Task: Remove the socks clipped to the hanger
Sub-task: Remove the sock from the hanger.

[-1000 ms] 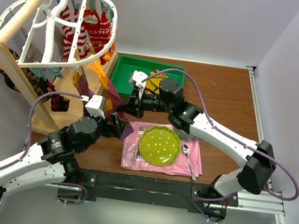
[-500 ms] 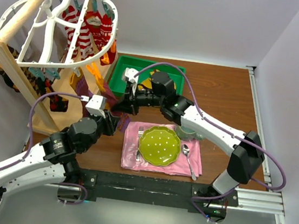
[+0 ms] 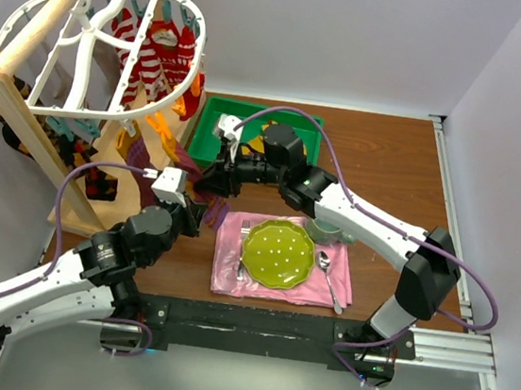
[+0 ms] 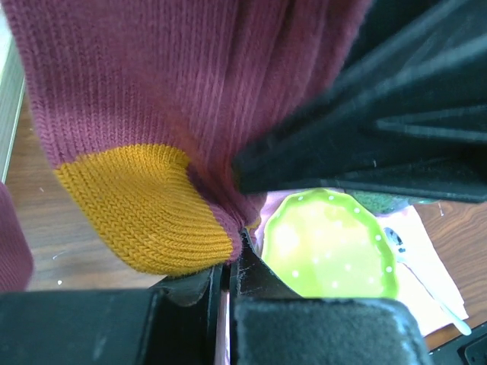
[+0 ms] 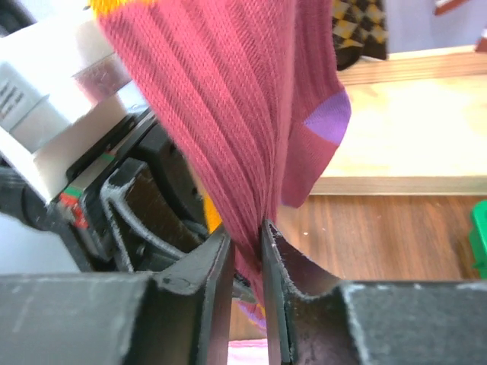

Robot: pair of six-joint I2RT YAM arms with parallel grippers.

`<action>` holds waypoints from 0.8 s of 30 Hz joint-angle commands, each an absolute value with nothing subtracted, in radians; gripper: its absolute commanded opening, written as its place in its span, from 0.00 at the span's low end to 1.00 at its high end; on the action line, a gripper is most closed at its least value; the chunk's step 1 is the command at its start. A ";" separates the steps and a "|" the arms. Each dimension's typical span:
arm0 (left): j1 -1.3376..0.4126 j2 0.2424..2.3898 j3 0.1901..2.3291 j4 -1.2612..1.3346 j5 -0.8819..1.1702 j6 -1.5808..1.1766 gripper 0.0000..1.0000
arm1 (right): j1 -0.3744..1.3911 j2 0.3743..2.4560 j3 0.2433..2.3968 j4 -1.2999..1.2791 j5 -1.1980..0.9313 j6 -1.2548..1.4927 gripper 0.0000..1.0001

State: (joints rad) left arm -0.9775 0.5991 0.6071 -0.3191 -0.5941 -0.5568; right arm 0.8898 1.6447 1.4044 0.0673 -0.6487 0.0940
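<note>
The white oval hanger hangs from a wooden pole at the back left, with red-and-white striped socks clipped under it. A maroon sock stretches from the hanger down to both grippers. My left gripper is shut on this maroon sock just beside its mustard heel. My right gripper has its jaws slightly parted, with the maroon sock running between them. In the top view the left gripper sits just below the right gripper. A dark argyle sock hangs behind.
The wooden rack stands at the left with its base on the table. A green tray sits at the back. A pink napkin near the front carries a green plate, a fork and a spoon.
My left gripper has closed onto the maroon sock. My right gripper's jaws have loosened after shifting left toward the hanger. The hanger has swung a little.
</note>
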 commanded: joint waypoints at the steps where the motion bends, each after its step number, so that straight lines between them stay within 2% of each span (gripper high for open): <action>1: -0.980 0.620 0.604 -0.270 -0.592 -0.569 0.00 | 0.890 1.586 1.393 0.123 -0.571 0.112 0.33; 12: -0.980 0.649 0.606 -0.265 -0.592 -0.584 0.00 | 0.890 1.536 1.361 0.172 -0.474 0.126 0.55; 18: -0.980 0.653 0.609 -0.255 -0.581 -0.583 0.00 | 0.890 1.554 1.367 0.173 -0.483 0.127 0.61; 24: -0.980 0.663 0.609 -0.242 -0.560 -0.581 0.00 | 0.891 1.591 1.379 0.163 -0.505 0.129 0.63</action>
State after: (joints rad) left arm -0.9775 0.6559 0.6071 -0.2928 -0.5789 -0.5652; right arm 0.8898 1.5700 1.3647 0.1383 -0.5076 0.1200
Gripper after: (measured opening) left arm 0.036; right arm 0.624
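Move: The orange clip holding the maroon sock lies roughly 10 cm left, 5 cm forward and 9 cm above the right hand, and some 10 cm left, 9 cm forward and 14 cm above the left, which already pinches the sock low down. From the right hand, the second maroon sock hangs about 12 cm left and 2 cm forward; the green tray sits far below, some 10 cm right and 18 cm forward. Right fingers open wider, freeing the sock, and rise about 3 cm towards the clip while left keeps pinching. ##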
